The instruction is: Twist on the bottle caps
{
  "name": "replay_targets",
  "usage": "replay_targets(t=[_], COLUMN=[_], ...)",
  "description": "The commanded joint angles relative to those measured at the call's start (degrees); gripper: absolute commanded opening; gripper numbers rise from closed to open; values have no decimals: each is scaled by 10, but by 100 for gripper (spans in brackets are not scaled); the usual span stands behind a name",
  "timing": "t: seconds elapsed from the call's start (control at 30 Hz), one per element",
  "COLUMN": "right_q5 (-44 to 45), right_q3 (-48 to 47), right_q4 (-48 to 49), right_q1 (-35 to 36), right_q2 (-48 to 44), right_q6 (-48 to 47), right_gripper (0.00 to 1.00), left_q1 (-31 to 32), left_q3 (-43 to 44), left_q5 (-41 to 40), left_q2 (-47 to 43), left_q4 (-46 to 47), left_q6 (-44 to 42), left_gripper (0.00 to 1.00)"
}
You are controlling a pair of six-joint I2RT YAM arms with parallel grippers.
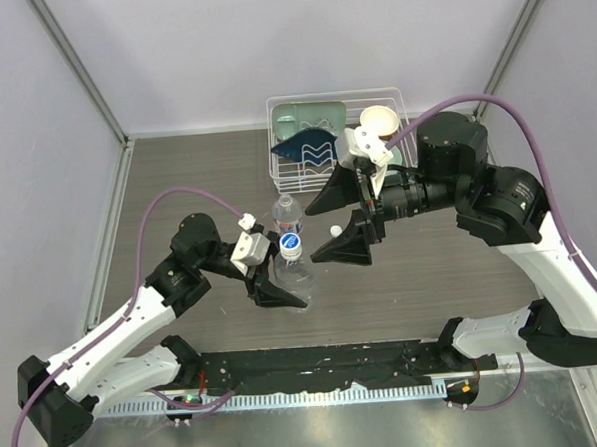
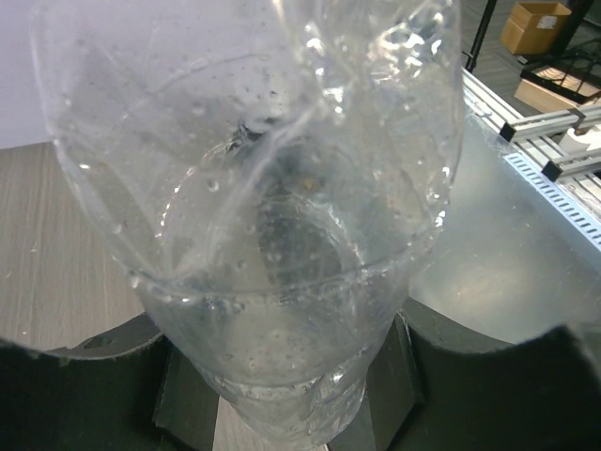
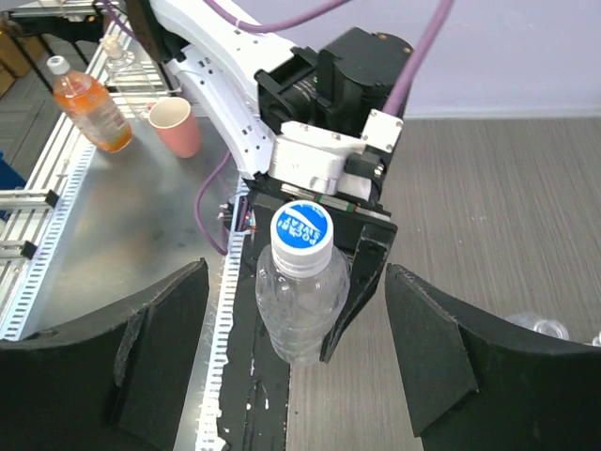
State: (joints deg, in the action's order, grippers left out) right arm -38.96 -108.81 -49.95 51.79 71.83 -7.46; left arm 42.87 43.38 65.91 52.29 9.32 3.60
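Note:
My left gripper (image 1: pixel 280 282) (image 2: pixel 282 413) is shut on the lower body of an unlabelled clear bottle (image 1: pixel 295 272) (image 2: pixel 263 235) (image 3: pixel 299 305), which is held upright well above the table. A white cap with a blue top (image 1: pixel 291 244) (image 3: pixel 303 230) sits on its neck. My right gripper (image 1: pixel 312 235) (image 3: pixel 300 362) is open just right of that cap, its fingers (image 3: pixel 160 348) wide on either side and touching nothing. The labelled bottle (image 1: pixel 288 212) stands right behind the held one. A tiny white cap (image 1: pixel 334 231) shows between the right fingers in the top view.
A white wire rack (image 1: pixel 275 155) at the back holds bowls, a cup and a blue cloth. A black mat (image 1: pixel 316 368) runs along the near edge. Beyond it, on the metal bench, are an orange drink bottle (image 3: pixel 89 108) and a pink cup (image 3: pixel 175 126).

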Motion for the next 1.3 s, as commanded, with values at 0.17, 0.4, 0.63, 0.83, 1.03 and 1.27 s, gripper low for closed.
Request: replay_targets(t=[0.17, 0.4, 0.63, 0.83, 1.03, 1.27], right_q5=[-81, -114, -131, -139, -143, -135], right_q3=[-11, 18, 47, 67, 79, 101], right_q4=[68, 117, 148, 167, 180, 181], right_q1=[2, 1, 1, 2, 1, 1], right_q2=[33, 36, 31, 28, 23, 23], right_q6=[-10, 10, 29, 40, 52, 61], right_gripper=[79, 74, 69, 64, 51, 32], left_q1=[14, 17, 18, 17, 18, 17], left_q3=[30, 32, 28, 28, 23, 22], left_q5=[49, 42, 30, 22, 8, -31], left_q2=[16, 25, 23, 23, 20, 13], left_q4=[10, 25, 38, 44, 50, 70], left_q6=[6, 6, 11, 11, 15, 25], left_gripper=[0, 0, 0, 0, 0, 0])
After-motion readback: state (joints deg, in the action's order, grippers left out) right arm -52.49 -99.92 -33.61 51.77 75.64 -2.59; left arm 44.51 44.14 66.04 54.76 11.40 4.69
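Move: The cap on the bottle in the left gripper is some 5 cm to the left of the right gripper's open fingers, about 1 cm back and 2 cm below. Forward of the right gripper, down on the table, are the standing bottle, around 20 cm ahead, 6 cm left and 27 cm below, and the loose cap, 20 cm ahead, 5 cm right and 36 cm below. For the left gripper, the bottle's cap sits about 14 cm straight above. Bring the right gripper about 4 cm left and slightly down over the bottle's cap, turning it some 10 to 15 degrees counter-clockwise, and close the wide-open fingers until they pinch the cap's sides. With the left gripper keep hold of the bottle, easing it about 1 cm back and then, as it comes forward again, about 1 cm right towards the right gripper. ##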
